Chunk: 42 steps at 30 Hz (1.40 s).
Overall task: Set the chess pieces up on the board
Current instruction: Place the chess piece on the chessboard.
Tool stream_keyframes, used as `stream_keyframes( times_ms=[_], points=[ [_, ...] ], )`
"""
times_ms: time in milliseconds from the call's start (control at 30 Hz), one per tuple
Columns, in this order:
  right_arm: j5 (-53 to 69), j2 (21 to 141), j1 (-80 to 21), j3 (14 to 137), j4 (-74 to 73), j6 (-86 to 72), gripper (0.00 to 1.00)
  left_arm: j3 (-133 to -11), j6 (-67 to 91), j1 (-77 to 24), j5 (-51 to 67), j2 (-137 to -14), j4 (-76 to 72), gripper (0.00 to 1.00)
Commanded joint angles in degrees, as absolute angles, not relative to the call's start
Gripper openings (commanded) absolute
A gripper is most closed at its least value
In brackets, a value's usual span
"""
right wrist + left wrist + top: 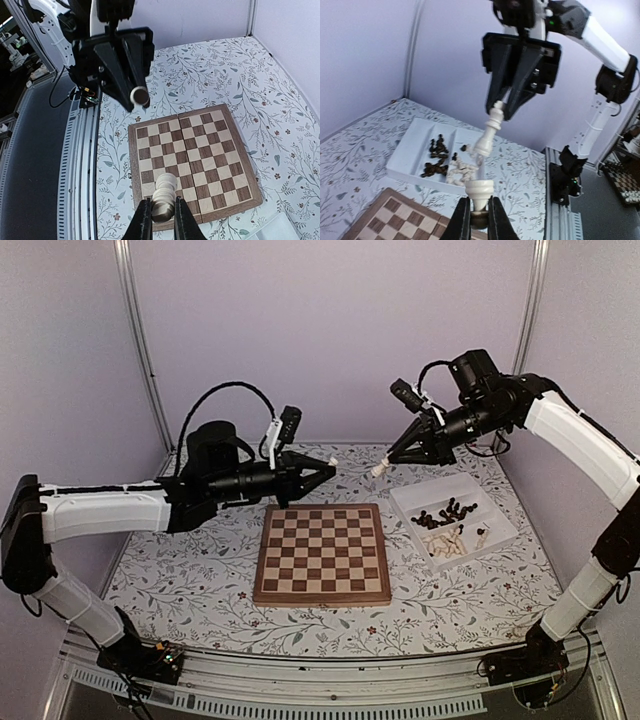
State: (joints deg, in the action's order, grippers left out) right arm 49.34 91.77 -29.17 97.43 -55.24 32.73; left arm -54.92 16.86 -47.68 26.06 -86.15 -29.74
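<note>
The board (320, 550) lies flat mid-table with no pieces on it. Both grippers hang in the air behind its far edge, tips facing each other and a little apart. My left gripper (479, 220) is shut on a cream chess piece (479, 192). My right gripper (160, 220) is shut on another cream chess piece (167, 192), which sticks out of its tips (378, 470) toward the left gripper (330, 464). In the left wrist view the right gripper (502, 107) holds that piece (489, 132) slanting down. The two pieces do not touch.
A white partitioned tray (430, 495) sits right of the board, with several dark pieces (445, 512) and several cream pieces (452, 543) in its compartments. The floral tablecloth (180, 570) covers the table. Walls and frame posts close in the back and sides.
</note>
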Motion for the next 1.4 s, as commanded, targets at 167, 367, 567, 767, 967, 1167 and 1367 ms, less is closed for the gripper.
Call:
stream_keyframes(
  times_ms=[167, 367, 567, 767, 967, 1167, 1367],
  points=[
    [26.09, 96.70, -41.82, 94.54, -53.14, 35.61, 0.01, -60.81, 12.60, -29.65, 9.95, -80.30, 4.75, 0.02],
    [21.37, 103.58, -49.83, 95.36, -54.66, 36.95, 0.01, -54.42, 12.64, -21.37, 11.54, -76.67, -3.14, 0.02],
    [16.75, 110.59, -56.42, 95.20, -54.90, 38.04, 0.01, -51.11, 12.73, -17.15, 13.66, -74.33, -3.85, 0.03],
    [20.07, 115.29, -57.87, 97.91, -54.67, 37.63, 0.01, -51.59, 12.72, -16.28, 15.35, -73.18, -3.43, 0.03],
    [20.98, 119.64, -58.11, 101.51, -56.15, 37.25, 0.01, -51.59, 12.70, -15.81, 16.17, -72.28, -3.34, 0.03],
    [17.93, 119.84, -58.05, 100.11, -55.10, 37.09, 0.01, -51.42, 13.23, -15.69, 17.33, -72.11, -3.66, 0.04],
    [15.78, 119.12, -57.90, 98.50, -53.29, 37.05, 0.03, -51.26, 14.03, -15.73, 19.17, -72.47, -4.22, 0.04]
  ],
)
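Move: Both grippers already hold a white chess piece. From the right hand, the fifth dark-or-light square from the left in the board's nearest row, a dark one, lies about 7 cm back, 13 cm left and 29 cm below; the board's middle is some 4 cm ahead and 15 cm left. The piece tray is roughly 14 cm ahead and 22 cm right. From the left hand, that square is about 6 cm back, 2 cm left and 27 cm down. Lower the right gripper about 23 cm, carrying it left and somewhat back to the near-row square, tipping its fingers some 35 degrees to point mostly down and keeping its hold on the piece; slow down over the last few centimetres. Meanwhile swing the left gripper quickly away leftward and forward, turning it counter-clockwise, then hold it there with its piece still pinched. ##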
